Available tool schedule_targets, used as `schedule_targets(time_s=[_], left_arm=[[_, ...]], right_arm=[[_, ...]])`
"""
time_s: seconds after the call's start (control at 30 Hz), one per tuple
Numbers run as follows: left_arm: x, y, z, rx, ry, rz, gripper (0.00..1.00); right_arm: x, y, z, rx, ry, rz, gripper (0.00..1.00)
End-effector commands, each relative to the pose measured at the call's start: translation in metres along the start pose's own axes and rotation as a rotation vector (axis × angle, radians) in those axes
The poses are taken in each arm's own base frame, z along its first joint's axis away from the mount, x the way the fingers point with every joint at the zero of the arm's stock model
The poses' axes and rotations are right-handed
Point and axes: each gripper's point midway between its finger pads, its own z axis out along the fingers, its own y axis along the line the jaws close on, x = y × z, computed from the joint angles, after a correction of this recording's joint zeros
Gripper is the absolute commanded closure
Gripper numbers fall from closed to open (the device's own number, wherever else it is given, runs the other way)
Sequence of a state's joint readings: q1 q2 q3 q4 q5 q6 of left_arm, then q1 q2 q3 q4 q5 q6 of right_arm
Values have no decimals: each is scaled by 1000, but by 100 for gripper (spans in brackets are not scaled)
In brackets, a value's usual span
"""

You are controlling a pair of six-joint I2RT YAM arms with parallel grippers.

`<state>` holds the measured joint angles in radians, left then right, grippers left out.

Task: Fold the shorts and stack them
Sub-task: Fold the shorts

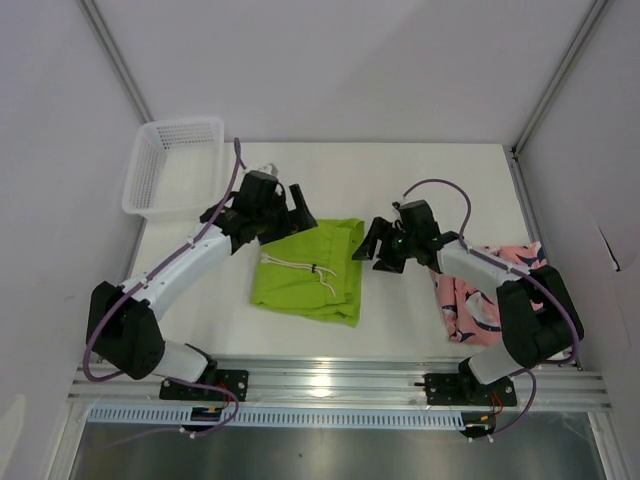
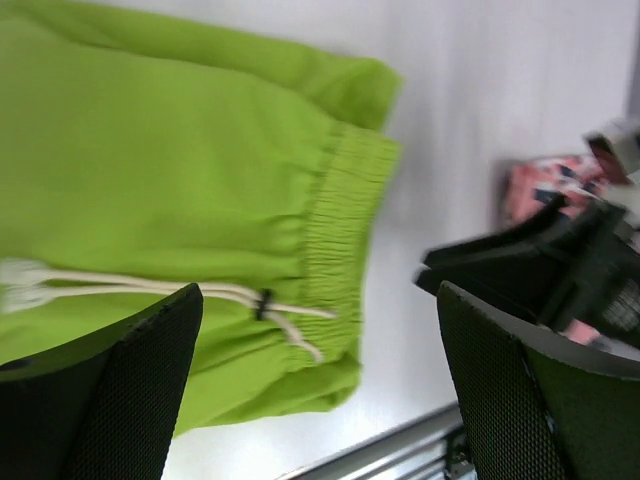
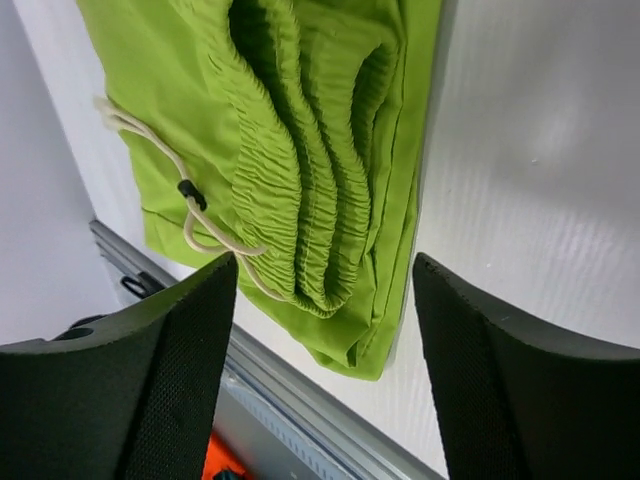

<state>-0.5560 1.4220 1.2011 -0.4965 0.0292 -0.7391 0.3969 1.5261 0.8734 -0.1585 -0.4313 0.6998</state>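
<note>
The lime green shorts (image 1: 310,270) lie folded on the white table, waistband and white drawstring (image 1: 300,268) up. My left gripper (image 1: 290,208) hangs open just past their far left corner, holding nothing; in its wrist view the green shorts (image 2: 180,190) fill the left and the gripper (image 2: 320,340) stands wide over their elastic edge. My right gripper (image 1: 375,245) is open at their right edge, apart from the cloth; its wrist view shows the folded waistband (image 3: 300,170) between the spread fingers of the gripper (image 3: 325,300). The pink printed shorts (image 1: 475,290) lie crumpled at right, partly under the right arm.
A white mesh basket (image 1: 172,165) stands at the back left corner of the table. Grey walls close in on both sides. An aluminium rail (image 1: 330,385) runs along the near table edge, by the arm bases.
</note>
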Motion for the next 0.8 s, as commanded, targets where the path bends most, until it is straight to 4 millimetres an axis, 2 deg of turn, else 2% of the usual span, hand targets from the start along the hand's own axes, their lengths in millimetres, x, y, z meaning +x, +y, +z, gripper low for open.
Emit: schedule_targets(time_s=[0.0,0.07,0.1,0.13,0.17,0.2,0.23,0.3,0.33,0.37,0.4,0.53,0.57,0.6,0.67,0.73,0.77], left_arm=[[-1,44,-8,-48,14,-10,2],[3,61,-9,-76,18,-18,1],[-1,66,-13,-83,1,-30,2],[-1,70,-15,-88,0,-35,2],[1,77,-15,-101,1,-45,2],[-2,76,-19,-97,-12,-48,2],[-2,77,-21,-96,-14,-52,2],[-2,82,-27,-103,-15,-57,2],[-5,84,-31,-119,-17,-54,2],[-9,87,-35,-148,-29,-53,2],[-11,89,-39,-162,-30,-48,2],[-14,91,-53,-160,-48,-33,2],[-13,91,-55,-152,-45,-31,2],[-13,92,-57,-156,-43,-31,2],[-11,93,-65,-161,-36,-16,2],[-11,94,-71,-172,-37,0,2],[-10,95,-76,-178,-35,9,2]], right_arm=[[14,25,-3,45,-60,-70,24],[25,30,-10,82,-146,-31,24],[46,47,-10,63,-148,20,18],[50,63,-22,20,-190,44,13],[52,53,-23,67,-269,87,4],[59,53,-27,85,-300,141,3],[69,65,-35,65,-367,242,1],[83,73,-40,42,-398,264,1],[81,74,-45,47,-460,282,0],[96,83,-45,26,-449,312,1],[100,88,-46,22,-453,319,1],[124,93,-19,11,-361,380,1],[130,102,-14,-21,-341,400,1],[138,98,-1,-1,-323,398,1],[152,106,7,-27,-308,415,1],[156,101,18,-19,-339,463,1],[158,108,22,-51,-339,490,0]])
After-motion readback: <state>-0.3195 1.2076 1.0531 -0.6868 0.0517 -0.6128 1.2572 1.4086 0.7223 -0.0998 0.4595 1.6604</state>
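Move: The right hand is going for the near edge of the green shorts, whose middle is roughly 12 cm back, 13 cm to the left and 8 cm lower. The shorts' middle lies level with it, about 15 cm left, with the white drawstring some 2 cm beyond that and 1 cm farther out. The pink stack is about 33 cm right and 5 cm back. From the left hand, that near edge lies some 12 cm back, 3 cm right and 18 cm below. Back and left, the right hand swings about 19 cm over the near right corner of the green shorts to just outside their near edge, arching up some 5 cm and sinking again, turning some 25 degrees clockwise and opening its fingers fully. The left hand, still wide open, draws left above the shorts towards their left side, dipping about 5 cm before rising partway back. ##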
